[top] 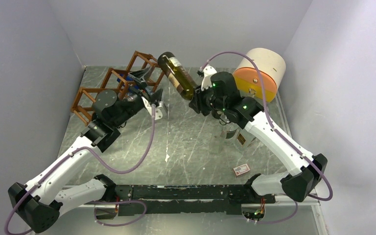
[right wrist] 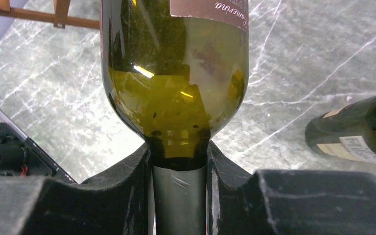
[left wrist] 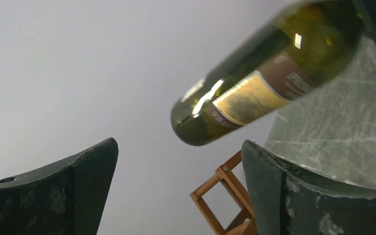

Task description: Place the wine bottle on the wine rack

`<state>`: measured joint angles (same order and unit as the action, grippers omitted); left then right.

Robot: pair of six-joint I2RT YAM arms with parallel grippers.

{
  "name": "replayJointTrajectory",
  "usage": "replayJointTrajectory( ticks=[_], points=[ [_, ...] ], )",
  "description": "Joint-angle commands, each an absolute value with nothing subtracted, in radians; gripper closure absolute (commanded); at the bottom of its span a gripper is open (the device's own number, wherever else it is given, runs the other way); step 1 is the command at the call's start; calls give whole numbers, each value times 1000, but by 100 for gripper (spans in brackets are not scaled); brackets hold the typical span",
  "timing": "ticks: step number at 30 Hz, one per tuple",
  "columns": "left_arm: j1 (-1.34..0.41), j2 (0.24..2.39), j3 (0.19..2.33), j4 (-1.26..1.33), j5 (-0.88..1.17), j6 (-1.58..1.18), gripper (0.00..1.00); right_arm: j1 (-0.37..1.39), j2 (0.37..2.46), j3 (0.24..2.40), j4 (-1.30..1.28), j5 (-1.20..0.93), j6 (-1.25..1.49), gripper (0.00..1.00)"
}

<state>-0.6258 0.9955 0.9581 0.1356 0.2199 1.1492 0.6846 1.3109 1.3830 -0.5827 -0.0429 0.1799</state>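
A green wine bottle with a tan and brown label hangs tilted in the air, base toward the back wall. My right gripper is shut on its foil-capped neck, and the wrist view shows both pads pressed against the neck under the bottle's shoulder. The reddish-brown wine rack stands at the back left. My left gripper hovers in front of the rack, open and holding nothing. From that wrist, the bottle's base floats above the fingers and a rack corner shows between them.
A cream and orange cylinder lies at the back right. A second dark bottle stands on the marble table to the right of my right gripper. A small red and white card rests near the front right. Grey walls close in on three sides.
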Motion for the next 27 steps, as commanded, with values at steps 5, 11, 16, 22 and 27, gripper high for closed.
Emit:
replayJointTrajectory(
  ticks=[5, 11, 16, 22, 27],
  points=[
    [-635, 974, 1032, 286, -258, 328, 1, 686, 1286, 1318, -430, -167, 137, 100],
    [-634, 1067, 1223, -92, -400, 115, 1, 705, 1301, 1228, -423, -242, 104, 100],
    [-623, 1111, 1305, -262, -389, 30, 1, 809, 1321, 1169, -411, -281, 42, 100],
    [-580, 1130, 1359, -315, -319, -12, 1, 905, 1359, 1141, -374, -326, 32, 100],
    [-521, 1159, 1419, -375, -280, -75, 1, 949, 1432, 1162, -338, -290, 60, 100]
  ],
)
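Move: The wine bottle is already held by its neck in the right hand, body pointing forward and left. From this hand the middle of the wine rack lies some 32 cm to the left, 12 cm ahead and 16 cm lower; the blue bottle in the rack is about 23 cm left and 14 cm ahead, the second wine bottle roughly 12 cm right and 7 cm ahead, both low on the table. The empty left hand has the rack's middle about 18 cm to its left, 11 cm ahead and 26 cm below. The wine bottle, still gripped by its neck, is carried by the right hand down and back about 12 cm each and some 7 cm left, turning about 30 degrees counter-clockwise and tipping a little down, round to the rack's near side. The open left hand swings left and forward, rising then sinking again, and rolls and tips down over the rack. ##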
